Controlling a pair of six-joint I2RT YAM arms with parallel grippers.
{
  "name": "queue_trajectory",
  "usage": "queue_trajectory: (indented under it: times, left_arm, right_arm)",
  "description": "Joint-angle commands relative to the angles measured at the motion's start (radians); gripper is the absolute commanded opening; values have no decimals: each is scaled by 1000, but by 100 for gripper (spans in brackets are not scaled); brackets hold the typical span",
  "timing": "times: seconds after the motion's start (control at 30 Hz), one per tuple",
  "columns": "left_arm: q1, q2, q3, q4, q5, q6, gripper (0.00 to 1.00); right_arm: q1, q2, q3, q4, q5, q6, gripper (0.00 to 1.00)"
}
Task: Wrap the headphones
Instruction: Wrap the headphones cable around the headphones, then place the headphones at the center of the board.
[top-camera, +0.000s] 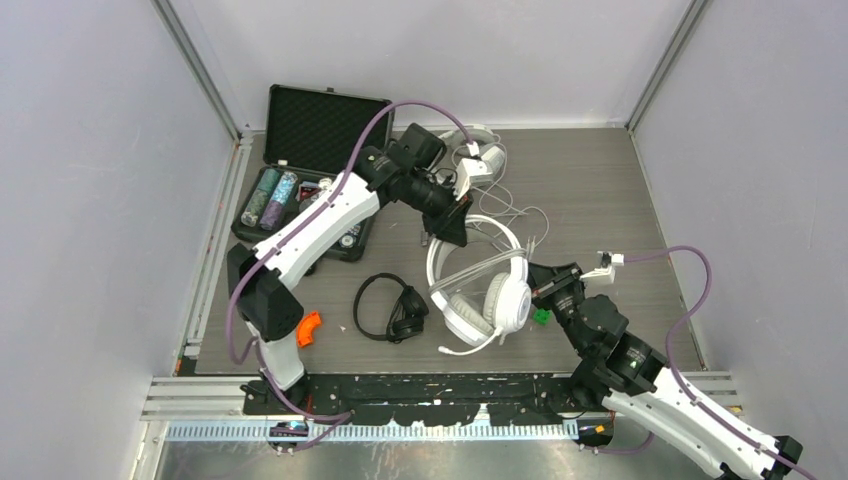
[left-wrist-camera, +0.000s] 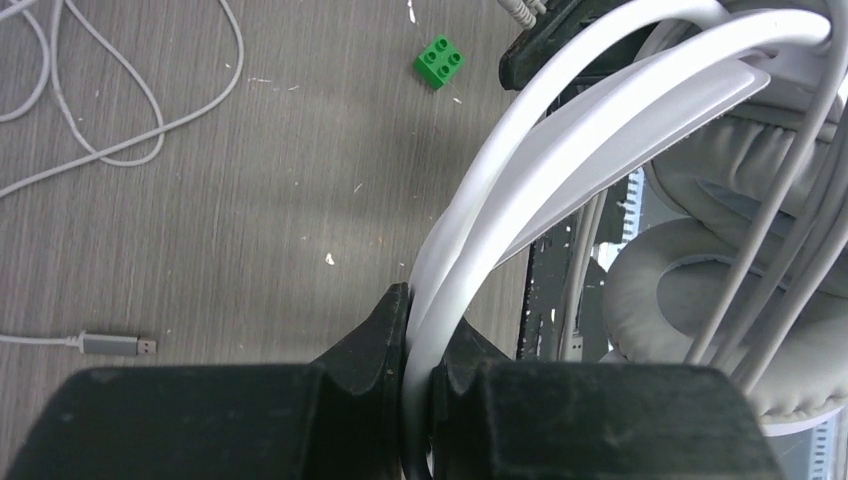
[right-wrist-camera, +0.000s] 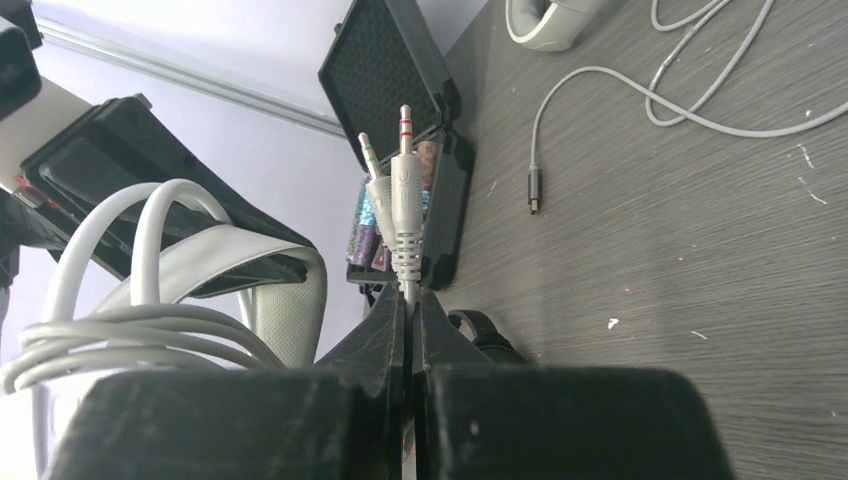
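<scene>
A white padded pair of headphones (top-camera: 480, 285) is held up over mid-table, its pale cord (right-wrist-camera: 120, 340) looped several times around the headband. My left gripper (top-camera: 455, 228) is shut on the top of that headband (left-wrist-camera: 600, 110), which runs up between the jaws; the ear pads (left-wrist-camera: 680, 290) hang beyond. My right gripper (top-camera: 535, 275) is shut on the cord's end, just below its twin jack plugs (right-wrist-camera: 400, 210), to the right of the earcups. A slim black pair (top-camera: 390, 308) lies flat to the left. A second white pair (top-camera: 480, 150) sits at the back with its cord (top-camera: 515, 210) loose on the table.
An open black case (top-camera: 310, 170) with small items stands at the back left. A green brick (top-camera: 541, 316) lies by my right gripper, and an orange piece (top-camera: 309, 328) by the left arm's base. A loose USB plug (left-wrist-camera: 118, 345) rests on the table.
</scene>
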Motion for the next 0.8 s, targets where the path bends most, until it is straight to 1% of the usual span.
queue_trajectory:
  times: [0.0,0.17,0.23,0.33,0.4,0.5,0.6,0.77]
  left_arm:
    - [2,43,74,-128,30,143,0]
    - [2,150,110,-177,-89,204,0]
    - [3,202,131,-180,-114,207,0]
    - [3,288,161,-164,-147,203,0]
    - [5,359,195,-164,-165,195,0]
    - [4,434,237,-175,-153,193,0]
    - [5,456,215,-121,-162,183,0]
    - [3,437,114,23,-161,157,1]
  right_arm:
    - [-9,13,27,42,106,-9,0]
    - [-9,59,-18,50,235,41,0]
    - [-10,85,-27,67,288,8,0]
    - [-9,142,-15,42,366,-31,2]
    - [-9,198,-9,40,394,-49,2]
    - [-9,269,-12,71,390,-71,2]
    - [-9,325,-21,74,391,-63,3]
    - [-10,374,-77,91,424,-1,3]
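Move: The left fingers hold the white headphones' headband and the right fingers the plug end of their wrapped cable; the bare table spot they sink to is roughly 24 cm below the left hand, 6 cm right and 3 cm back, and 20 cm below the right hand, 11 cm left and 2 cm ahead. From the left hand, the black headphones lie about 14 cm left and 3 cm back. The green block lies almost under the right hand, some 3 cm right and 1 cm ahead. Still pinching the headband, the left hand lowers the white headphones some 17 cm towards the bare table between the black headphones and the green block, easing about 6 cm forward on the way while its fingers tip to point more steeply down. The right hand keeps its pinch on the cable's plug end and sinks with it about 10 cm, drifting forward and left towards the headband as the wrist rolls its left side down some 20 degrees, dips and swings a little clockwise. ##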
